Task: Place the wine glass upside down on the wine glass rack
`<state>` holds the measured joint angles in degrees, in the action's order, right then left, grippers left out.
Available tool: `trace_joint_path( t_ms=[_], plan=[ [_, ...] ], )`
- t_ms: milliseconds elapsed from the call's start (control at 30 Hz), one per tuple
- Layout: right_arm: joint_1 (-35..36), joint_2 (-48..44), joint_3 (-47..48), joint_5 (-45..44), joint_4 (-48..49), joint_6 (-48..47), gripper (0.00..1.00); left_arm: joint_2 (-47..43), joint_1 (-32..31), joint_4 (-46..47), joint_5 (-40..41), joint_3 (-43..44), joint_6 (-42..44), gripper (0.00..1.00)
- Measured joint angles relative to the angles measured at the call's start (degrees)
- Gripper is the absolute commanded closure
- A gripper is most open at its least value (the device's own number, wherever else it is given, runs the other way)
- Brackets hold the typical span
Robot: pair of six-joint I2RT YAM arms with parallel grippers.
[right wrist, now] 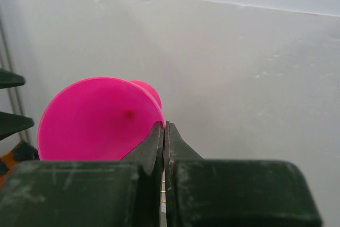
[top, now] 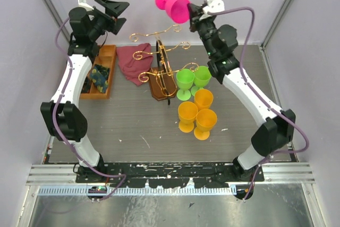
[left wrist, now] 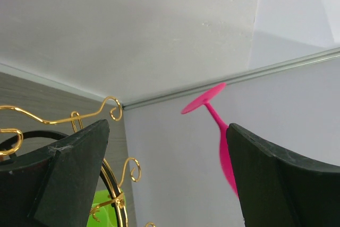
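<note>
A pink wine glass (top: 175, 6) hangs high above the table, tilted on its side with its foot toward the left. My right gripper (top: 192, 10) is shut on its rim. In the right wrist view the jaws (right wrist: 164, 126) pinch the rim's edge, and the bowl's inside (right wrist: 98, 118) faces the camera. The wine glass rack (top: 159, 62), gold wire scrolls on a brown base, stands below and left of the glass. My left gripper (top: 114, 8) is open and empty, raised left of the rack. Between its fingers (left wrist: 167, 131) I see the glass's foot (left wrist: 204, 99) and a rack scroll (left wrist: 79, 118).
Two green goblets (top: 186, 78) and three orange goblets (top: 203, 98) stand right of the rack. A maroon cloth (top: 133, 62) lies at the back left. An orange wooden tray (top: 101, 73) holding small items sits beside the left arm. Enclosure walls close in on three sides.
</note>
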<state>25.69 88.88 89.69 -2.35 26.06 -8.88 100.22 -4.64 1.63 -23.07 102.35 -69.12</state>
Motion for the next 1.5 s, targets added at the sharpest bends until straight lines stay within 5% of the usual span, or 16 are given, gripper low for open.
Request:
trace_joint_path(
  t_ms=[567, 1033, 1333, 1500],
  plan=[
    [14.1, 12.5, -1.1, 0.3, 21.7, -7.9, 0.99, -5.6, -0.1, 15.3, -1.3, -11.8, -7.6, 0.02],
    [14.7, 14.0, -1.1, -1.9, 22.1, -10.6, 1.00, -6.6, 3.5, 15.9, -2.7, -6.4, -4.1, 0.02],
    [14.7, 14.0, 1.7, -2.1, 20.5, -11.8, 1.00, -1.2, 11.8, 39.7, -10.3, -4.9, -11.0, 0.02],
    [14.7, 14.0, 3.1, -2.0, 20.4, -11.8, 1.00, -1.6, 8.9, 32.7, -10.5, -6.1, -6.7, 0.02]
  ],
)
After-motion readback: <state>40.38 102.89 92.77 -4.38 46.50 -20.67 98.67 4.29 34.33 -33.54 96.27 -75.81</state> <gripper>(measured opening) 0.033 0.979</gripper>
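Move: The pink wine glass, which my right fingers hold pinched by its rim, is roughly 21 cm to the right of my open left hand, 2 cm nearer and 7 cm higher. The wine glass rack's middle is about 15 cm right of that hand, 2 cm back and 27 cm down. From my right hand, my left gripper is about 27 cm left, 6 cm farther out and 7 cm lower; the green glasses stand about straight below, some 44 cm down. I swing the pink glass about 13 cm left with my right hand, high above the rack, towards my open left gripper, dipping a few centimetres before easing partly back up; the wrist tips up slightly and the rim stays pinched. My left hand, still empty and open, backs off a little, then rises and shifts left, overshoots and starts to return, ending some 8 cm higher with fingers tipped up about 25 degrees. ##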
